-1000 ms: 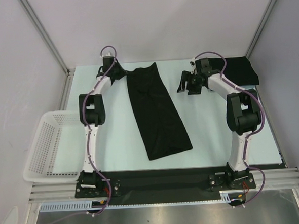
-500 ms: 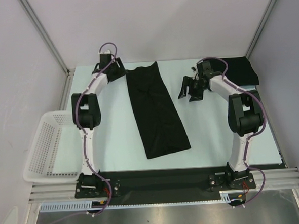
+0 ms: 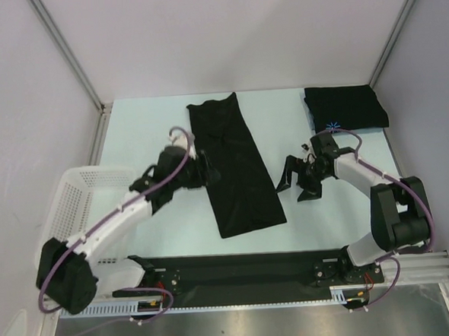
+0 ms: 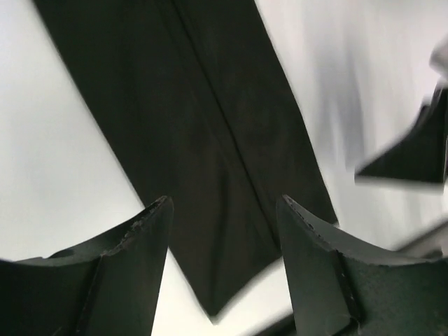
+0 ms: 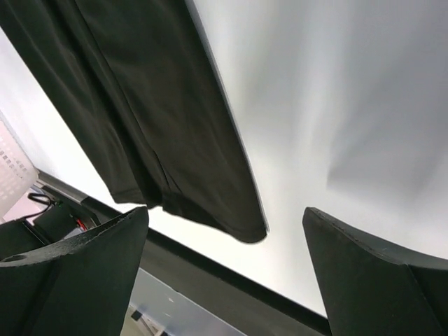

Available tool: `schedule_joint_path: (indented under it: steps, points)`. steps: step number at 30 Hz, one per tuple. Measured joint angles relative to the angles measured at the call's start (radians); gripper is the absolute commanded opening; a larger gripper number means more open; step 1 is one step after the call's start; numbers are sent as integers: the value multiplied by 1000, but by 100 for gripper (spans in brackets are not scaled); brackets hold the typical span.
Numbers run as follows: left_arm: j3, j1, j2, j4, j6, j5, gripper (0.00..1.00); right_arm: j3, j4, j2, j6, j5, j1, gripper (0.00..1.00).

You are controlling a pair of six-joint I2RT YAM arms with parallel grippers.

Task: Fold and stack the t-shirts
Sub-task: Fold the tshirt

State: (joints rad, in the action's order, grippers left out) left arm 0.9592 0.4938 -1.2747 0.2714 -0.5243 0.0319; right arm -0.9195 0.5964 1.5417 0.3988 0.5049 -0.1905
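A black t-shirt [image 3: 236, 167], folded into a long strip, lies flat down the middle of the table. It also fills the left wrist view [image 4: 210, 126] and the right wrist view [image 5: 154, 105]. A second folded t-shirt [image 3: 346, 106] with a light-blue starburst logo [image 3: 332, 125] sits at the back right corner. My left gripper [image 3: 203, 173] hovers at the strip's left edge, open, with nothing between its fingers [image 4: 140, 259]. My right gripper [image 3: 298, 185] is open and empty just right of the strip's near half, and its fingers [image 5: 364, 273] frame the near right corner.
A white mesh basket [image 3: 67, 216] hangs off the table's left edge. The black front rail [image 3: 238, 262] runs along the near edge, with both arm bases on it. Metal frame posts and white walls enclose the table.
Both arms swung from the far end of the table toward the near half of the strip. The left gripper opened and left the strip's far end. The right gripper opened wider.
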Motion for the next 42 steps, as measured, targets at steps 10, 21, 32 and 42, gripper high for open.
schedule_joint_path:
  steps: [10, 21, 32, 42]
  points:
    - [-531, 230, 246, -54, -451, 35, 53, 184, -76, -119, 53, 24, 10, 55]
    - [-649, 251, 225, -180, -726, 56, 45, 273, -137, -114, 71, 76, 10, 60]
    - [-668, 283, 148, -243, -856, 84, 42, 290, -166, -68, 44, 97, 0, 45]
    - [-668, 291, 96, -302, -889, 114, 36, 293, -192, -50, 44, 128, -22, 45]
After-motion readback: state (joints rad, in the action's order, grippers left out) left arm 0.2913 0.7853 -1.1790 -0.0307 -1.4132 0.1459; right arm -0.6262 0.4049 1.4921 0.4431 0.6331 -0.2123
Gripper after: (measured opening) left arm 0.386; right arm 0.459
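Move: My left hand is high above the t-shirt, whose near left corner lies about 18 cm back, 4 cm to the right and 17 cm below. My right hand's target, the near right corner, is some 7 cm back, 2 cm to its left and 6 cm down; the near left corner lies 19 cm left of that corner and 4 cm nearer me. The white basket's middle is about 35 cm left and 9 cm back of my left hand. I swing my left hand back about 18 cm while dropping some 16 cm to the t-shirt's near left corner, tipping the fingers down and round to the right as they narrow to a partial opening. My right hand draws back about 6 cm and sinks 4 cm to the near right corner, its wide-open fingers closing to about half. Both end with the tips straddling the hem corners, not shut. ##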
